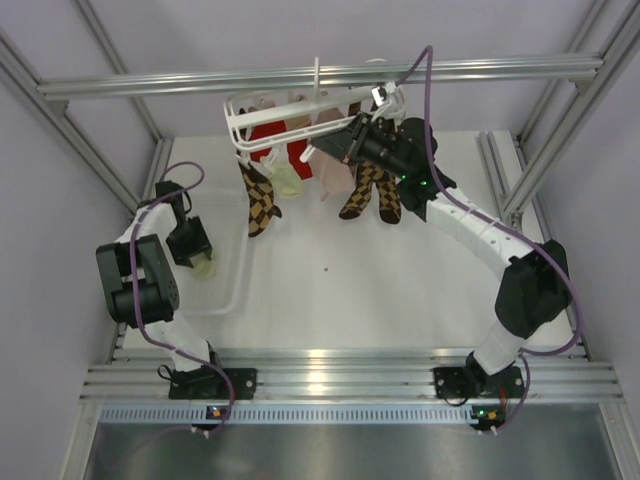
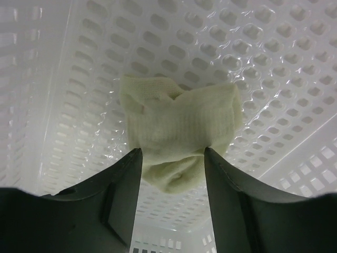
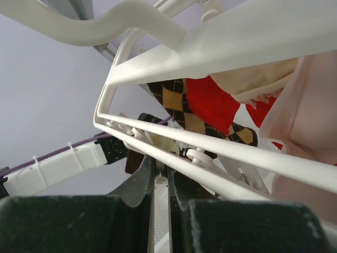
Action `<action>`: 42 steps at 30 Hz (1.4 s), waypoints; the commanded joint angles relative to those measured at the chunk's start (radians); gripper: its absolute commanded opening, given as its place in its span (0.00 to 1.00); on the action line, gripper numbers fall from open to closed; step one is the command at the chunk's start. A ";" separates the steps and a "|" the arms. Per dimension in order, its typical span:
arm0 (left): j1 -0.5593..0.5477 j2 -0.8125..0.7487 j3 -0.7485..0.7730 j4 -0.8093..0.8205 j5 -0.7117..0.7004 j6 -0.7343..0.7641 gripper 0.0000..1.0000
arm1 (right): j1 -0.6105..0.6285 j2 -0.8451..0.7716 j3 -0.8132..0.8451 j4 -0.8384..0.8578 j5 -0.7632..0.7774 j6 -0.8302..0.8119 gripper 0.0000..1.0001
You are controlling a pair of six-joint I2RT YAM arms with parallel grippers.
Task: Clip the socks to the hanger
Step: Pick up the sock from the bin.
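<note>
A pale cream sock [image 2: 179, 124] lies bunched in the white basket [image 2: 274, 63]. Its near end sits between the fingers of my left gripper [image 2: 172, 154], which are still part open. From above, that gripper [image 1: 195, 252] hangs over the basket with the sock [image 1: 206, 268] under its tips. The white hanger [image 1: 262, 122] hangs from the top rail. A second cream sock [image 1: 288, 182] dangles from it. My right gripper [image 1: 347, 143] is up at the hanger's right part. It is shut [image 3: 160, 161], tips just under the hanger's [image 3: 253, 37] lower rail.
Brown argyle socks [image 1: 258, 200] [image 1: 368, 195], red socks [image 1: 268, 135] and a pink sock [image 1: 335, 178] hang from the hanger. The basket's rim [image 1: 240, 285] stands at the left of the table. Aluminium frame posts [image 1: 545, 150] flank both sides.
</note>
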 commanded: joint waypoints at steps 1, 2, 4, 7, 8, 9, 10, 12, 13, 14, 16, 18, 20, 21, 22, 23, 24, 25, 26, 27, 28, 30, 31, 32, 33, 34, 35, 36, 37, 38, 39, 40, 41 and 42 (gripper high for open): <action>0.002 -0.046 0.044 -0.062 -0.024 0.022 0.56 | -0.013 0.017 0.052 -0.001 0.030 -0.020 0.00; 0.002 -0.055 0.047 -0.067 -0.018 0.025 0.57 | -0.013 0.017 0.052 -0.002 0.030 -0.023 0.00; 0.000 -0.086 0.058 -0.086 0.005 0.033 0.57 | -0.015 0.017 0.053 -0.004 0.030 -0.028 0.00; -0.010 -0.106 0.075 -0.125 0.006 0.045 0.58 | -0.013 0.019 0.053 -0.006 0.029 -0.025 0.00; -0.010 -0.111 0.073 -0.131 0.033 0.048 0.59 | -0.013 0.020 0.053 -0.006 0.029 -0.025 0.00; -0.012 -0.109 0.069 -0.139 0.036 0.055 0.59 | -0.013 0.020 0.053 -0.006 0.029 -0.025 0.00; -0.010 -0.105 0.064 -0.145 0.041 0.055 0.59 | -0.013 0.022 0.053 -0.006 0.029 -0.023 0.00; -0.010 -0.076 0.046 -0.151 0.058 0.048 0.57 | -0.013 0.025 0.056 -0.004 0.027 -0.022 0.00; -0.010 -0.065 0.036 -0.148 0.058 0.047 0.57 | -0.013 0.029 0.058 -0.004 0.026 -0.020 0.00; -0.010 -0.059 0.023 -0.142 0.062 0.045 0.57 | -0.013 0.032 0.061 -0.004 0.026 -0.020 0.00; -0.010 -0.036 0.019 -0.130 0.050 0.044 0.57 | -0.013 0.034 0.064 -0.004 0.030 -0.019 0.00; -0.012 -0.010 0.030 -0.131 0.041 0.044 0.56 | -0.013 0.034 0.067 -0.005 0.029 -0.023 0.00; -0.012 0.004 0.044 -0.131 0.039 0.038 0.53 | -0.015 0.034 0.069 -0.012 0.029 -0.026 0.00; -0.010 0.023 0.048 -0.133 0.041 0.038 0.52 | -0.013 0.034 0.070 -0.013 0.029 -0.026 0.00; -0.010 0.030 0.055 -0.134 0.042 0.038 0.49 | -0.013 0.037 0.070 -0.013 0.030 -0.028 0.00; -0.010 0.040 0.065 -0.137 0.044 0.039 0.48 | -0.013 0.037 0.072 -0.013 0.030 -0.026 0.00; -0.013 0.055 0.071 -0.139 0.045 0.039 0.47 | -0.013 0.037 0.070 -0.013 0.030 -0.028 0.00; -0.013 0.061 0.076 -0.139 0.048 0.039 0.45 | -0.013 0.040 0.072 -0.013 0.030 -0.028 0.00; -0.015 0.067 0.084 -0.139 0.051 0.041 0.45 | -0.013 0.039 0.072 -0.013 0.030 -0.028 0.00; -0.015 0.078 0.087 -0.140 0.053 0.045 0.43 | -0.013 0.040 0.073 -0.013 0.030 -0.026 0.00; -0.015 0.081 0.090 -0.140 0.050 0.047 0.39 | -0.013 0.042 0.072 -0.012 0.030 -0.026 0.00; -0.015 0.089 0.105 -0.142 0.050 0.053 0.32 | -0.013 0.040 0.072 -0.009 0.030 -0.023 0.00; -0.015 0.089 0.113 -0.143 0.058 0.055 0.26 | -0.011 0.040 0.072 -0.009 0.030 -0.025 0.00; -0.015 0.087 0.131 -0.146 0.074 0.058 0.12 | -0.013 0.040 0.070 -0.009 0.030 -0.025 0.00; -0.015 0.077 0.142 -0.148 0.085 0.065 0.06 | -0.013 0.040 0.070 -0.009 0.030 -0.026 0.00; -0.018 0.069 0.156 -0.152 0.091 0.070 0.00 | -0.013 0.040 0.070 -0.009 0.029 -0.026 0.00; -0.020 0.060 0.186 -0.154 0.102 0.076 0.00 | -0.015 0.040 0.072 -0.007 0.027 -0.028 0.00; -0.021 0.035 0.205 -0.148 0.108 0.088 0.00 | -0.013 0.039 0.072 -0.007 0.027 -0.028 0.00; -0.023 0.021 0.243 -0.143 0.110 0.094 0.00 | -0.013 0.039 0.070 -0.007 0.027 -0.029 0.00; -0.024 -0.005 0.266 -0.139 0.119 0.101 0.00 | -0.013 0.037 0.072 -0.007 0.027 -0.031 0.00; -0.023 -0.015 0.291 -0.131 0.121 0.105 0.00 | -0.013 0.035 0.072 -0.007 0.027 -0.032 0.00; -0.024 -0.029 0.336 -0.113 0.121 0.107 0.00 | -0.013 0.035 0.072 -0.007 0.027 -0.034 0.00; -0.024 -0.051 0.355 -0.100 0.124 0.111 0.00 | -0.013 0.034 0.072 -0.009 0.027 -0.034 0.00; -0.029 -0.058 0.372 -0.094 0.125 0.123 0.00 | -0.013 0.034 0.072 -0.009 0.027 -0.035 0.00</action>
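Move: The pale sock in the bin lies almost under the open left fingers, its middle about 2 cm below them, 1 cm back and 1 cm to the right. The bin's right wall runs some 10 cm to the left hand's right, level with it; the argyle sock on the hanger hangs about 7 cm ahead, 16 cm right and 20 cm higher. From the right hand, the pale sock is roughly 8 cm back, 27 cm left and 36 cm below. With its fingers still open and pointing down, the left hand bobs up about 3 cm, eases back and slightly right over the pale sock, then sinks some 4 cm and pinches the cloth shut between the fingertips near the bin floor. Straight after closing it draws the pinched sock up about 7 cm and forward as much, the fingertips swinging about 15 degrees forward, while the right hand stays put and keeps hold of the hanger. ##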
